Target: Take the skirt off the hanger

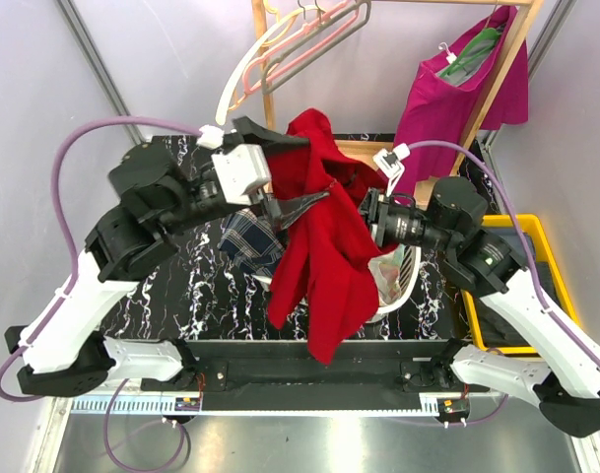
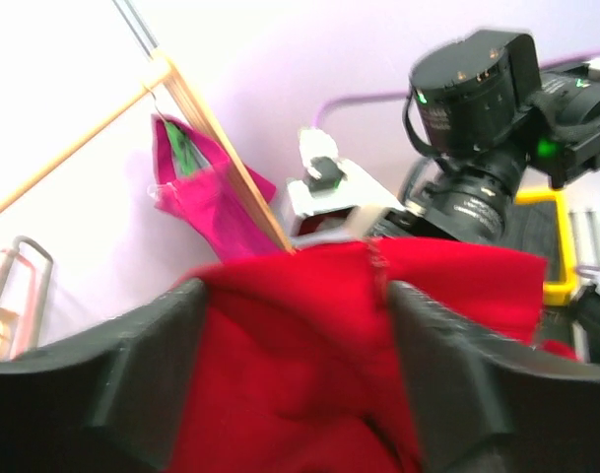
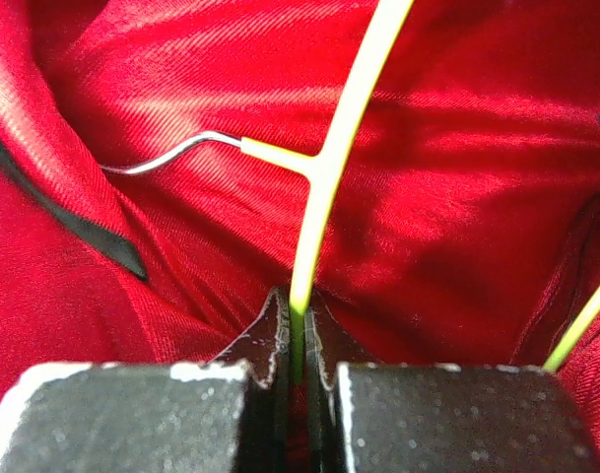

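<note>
A red skirt (image 1: 324, 246) hangs over the middle of the table from a thin yellow-green hanger (image 3: 324, 168) with a metal hook. My right gripper (image 3: 298, 325) is shut on the hanger's bar, and red cloth fills the view behind it. In the top view the right gripper (image 1: 366, 212) sits at the skirt's right side. My left gripper (image 1: 290, 169) is open at the skirt's upper left. Its two fingers stand wide apart on either side of a fold of the skirt (image 2: 447, 276). In the left wrist view the left gripper (image 2: 295, 365) does not pinch the cloth.
A wooden rack with several bare hangers (image 1: 300, 39) stands at the back, with a magenta garment (image 1: 457, 94) hanging on its right. A white basket (image 1: 403, 281) and a plaid cloth (image 1: 250, 241) lie under the skirt. A yellow bin (image 1: 536, 246) sits at the right.
</note>
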### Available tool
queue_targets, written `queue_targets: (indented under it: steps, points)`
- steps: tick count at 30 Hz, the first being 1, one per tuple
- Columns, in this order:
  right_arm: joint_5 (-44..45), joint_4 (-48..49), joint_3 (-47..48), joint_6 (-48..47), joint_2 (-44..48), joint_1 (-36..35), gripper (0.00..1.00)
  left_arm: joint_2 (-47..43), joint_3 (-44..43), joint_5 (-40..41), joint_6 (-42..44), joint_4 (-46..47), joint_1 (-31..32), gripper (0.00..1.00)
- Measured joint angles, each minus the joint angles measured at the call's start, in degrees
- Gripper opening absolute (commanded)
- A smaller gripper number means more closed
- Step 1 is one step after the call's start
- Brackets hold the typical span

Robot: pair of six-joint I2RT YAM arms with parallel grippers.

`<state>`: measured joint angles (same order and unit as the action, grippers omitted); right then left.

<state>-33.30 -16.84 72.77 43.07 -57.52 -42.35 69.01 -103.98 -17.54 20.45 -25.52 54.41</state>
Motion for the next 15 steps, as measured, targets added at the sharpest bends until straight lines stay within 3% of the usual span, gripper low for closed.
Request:
queue_targets:
  steps: [9, 15]
  points:
    - [-0.07, -17.59, 2.05, -3.98, 7.3, -0.09, 0.0, -4.59, 0.94, -0.22, 1.11, 2.84, -0.15, 0.99]
    - [0.87, -26.62, 7.8, -8.52, 5.66, -0.2, 0.0, -7.87, 3.8, 0.0, 3.58, 3.23, -0.2, 0.99]
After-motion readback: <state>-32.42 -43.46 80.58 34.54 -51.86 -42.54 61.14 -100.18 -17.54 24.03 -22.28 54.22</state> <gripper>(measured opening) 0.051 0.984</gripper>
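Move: Between the left hand's mostly open fingers lies the upper part of the red skirt; its middle is about 15 cm below that hand, some 3 cm back and 3 cm to its right. The right hand already pinches the yellow-green hanger inside, with the skirt's middle about 4 cm below and 1 cm to its left. From the left hand, the white basket is roughly 14 cm ahead, 5 cm right and 48 cm down; the plaid garment is 16 cm ahead, 10 cm left, 45 cm down. Drawing off to its left about 4 cm, with a rise of some 3 cm and a little back, the left hand spreads its already loosened fingers fully and clears the red cloth. The right keeps its pinch on the hanger and carries hanger and skirt right and back, about 5 cm each way, sinking slightly, its fingertips tipping down some 10 degrees. ##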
